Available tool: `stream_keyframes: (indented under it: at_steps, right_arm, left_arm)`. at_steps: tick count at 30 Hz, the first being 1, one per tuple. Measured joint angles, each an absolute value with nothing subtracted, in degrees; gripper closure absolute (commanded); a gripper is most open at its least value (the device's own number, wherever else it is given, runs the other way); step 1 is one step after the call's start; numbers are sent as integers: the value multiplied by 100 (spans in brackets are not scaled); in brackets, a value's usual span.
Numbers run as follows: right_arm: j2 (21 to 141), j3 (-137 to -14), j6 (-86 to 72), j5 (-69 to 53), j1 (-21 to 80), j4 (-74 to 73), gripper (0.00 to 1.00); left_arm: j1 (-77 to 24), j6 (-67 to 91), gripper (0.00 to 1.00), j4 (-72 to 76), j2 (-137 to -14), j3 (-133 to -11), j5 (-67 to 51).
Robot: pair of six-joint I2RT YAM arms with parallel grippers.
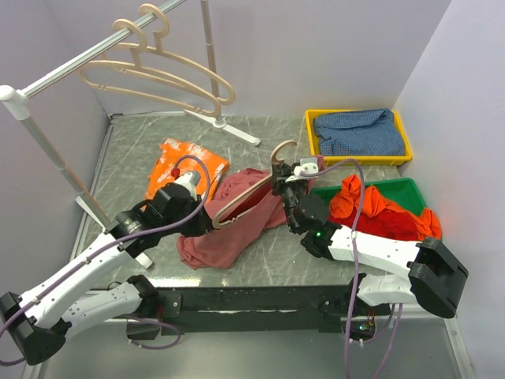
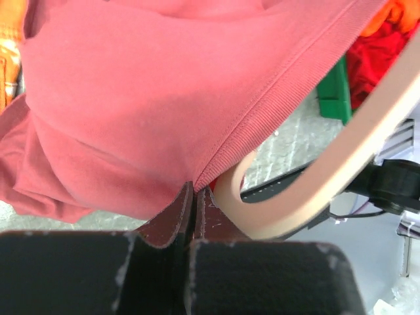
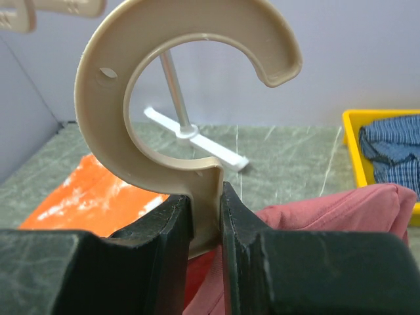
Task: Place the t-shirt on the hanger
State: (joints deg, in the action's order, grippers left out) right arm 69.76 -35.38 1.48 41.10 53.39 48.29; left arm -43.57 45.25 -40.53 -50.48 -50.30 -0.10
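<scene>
The dusty-rose t-shirt point(image 1: 237, 225) lies bunched on the table between the arms. The pale beige hanger point(image 1: 241, 201) lies partly inside it, hook point(image 1: 282, 150) sticking up. My right gripper point(image 1: 278, 178) is shut on the hanger's neck just below the hook, seen close in the right wrist view point(image 3: 207, 191), with the hook point(image 3: 111, 131) upright above the fingers. My left gripper point(image 1: 207, 221) is shut on the t-shirt's ribbed collar edge point(image 2: 262, 125). In the left wrist view the hanger's curved shoulder point(image 2: 315, 190) passes just right of that gripper point(image 2: 195, 191), under the collar.
A clothes rack rail point(image 1: 87, 59) at the back left carries two more beige hangers point(image 1: 158, 75); its white foot point(image 1: 229, 126) rests on the table. An orange cloth point(image 1: 185, 162) lies behind the shirt. A yellow bin point(image 1: 355, 113) holds blue fabric, a green bin point(image 1: 406, 188) a red-orange garment point(image 1: 379, 212).
</scene>
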Motion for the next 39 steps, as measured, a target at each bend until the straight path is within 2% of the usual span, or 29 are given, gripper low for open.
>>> stream_keyframes:
  at_steps: [6, 14, 27, 31, 34, 35, 39]
  right_arm:
    - [6943, -3511, 423, 3787, 5339, 5124, 100]
    - [6595, -3496, 766, 3603, 5498, 5089, 100]
    - [6842, -5339, 1203, 3741, 6121, 3935, 100]
    - [6604, -5791, 1201, 3673, 6289, 3599, 100]
    - [6477, -5808, 1074, 3664, 6316, 3476, 100]
    - [6475, -5808, 1022, 3664, 6320, 3409, 100]
    - [6466, -5876, 845, 3594, 6368, 2801, 100]
  left_arm:
    - [-4322, 4418, 99, -4521, -5098, -5798, 5]
    - [-4292, 4150, 99, -4807, -5817, -7590, -172]
    - [-3662, 3789, 92, -5199, -7111, -10079, -1706]
    - [-3336, 3811, 86, -5295, -7686, -10984, -2067]
    - [-3273, 3813, 71, -5177, -7859, -11255, -2309]
    - [-3269, 3822, 62, -5127, -7859, -11231, -2410]
    - [-3168, 3811, 50, -5039, -7865, -11059, -2805]
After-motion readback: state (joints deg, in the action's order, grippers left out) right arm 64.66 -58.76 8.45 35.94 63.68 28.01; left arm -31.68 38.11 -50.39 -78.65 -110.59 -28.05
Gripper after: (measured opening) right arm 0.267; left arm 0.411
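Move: The left hand already pinches the pink t-shirt's ribbed edge, with the hanger's left end only about 3 cm to its right and level with it. The hanger hook is some 17 cm ahead, 18 cm right and 13 cm up; the orange folded shirt lies 18 cm ahead, 9 cm left and 17 cm below. From the right hand, holding the hanger's neck, that left end is about 12 cm back, 15 cm left and 9 cm lower. The left hand draws the pinched shirt edge steeply up some 26 cm, drifting about 6 cm forward and right towards the hanger's neck while its down-pointing fingers tip up, then opens and lets the cloth go at the top. The right hand keeps its grip on the neck and lifts the hanger about 15 cm, easing 5 cm back and left and turning slightly counter-clockwise. ##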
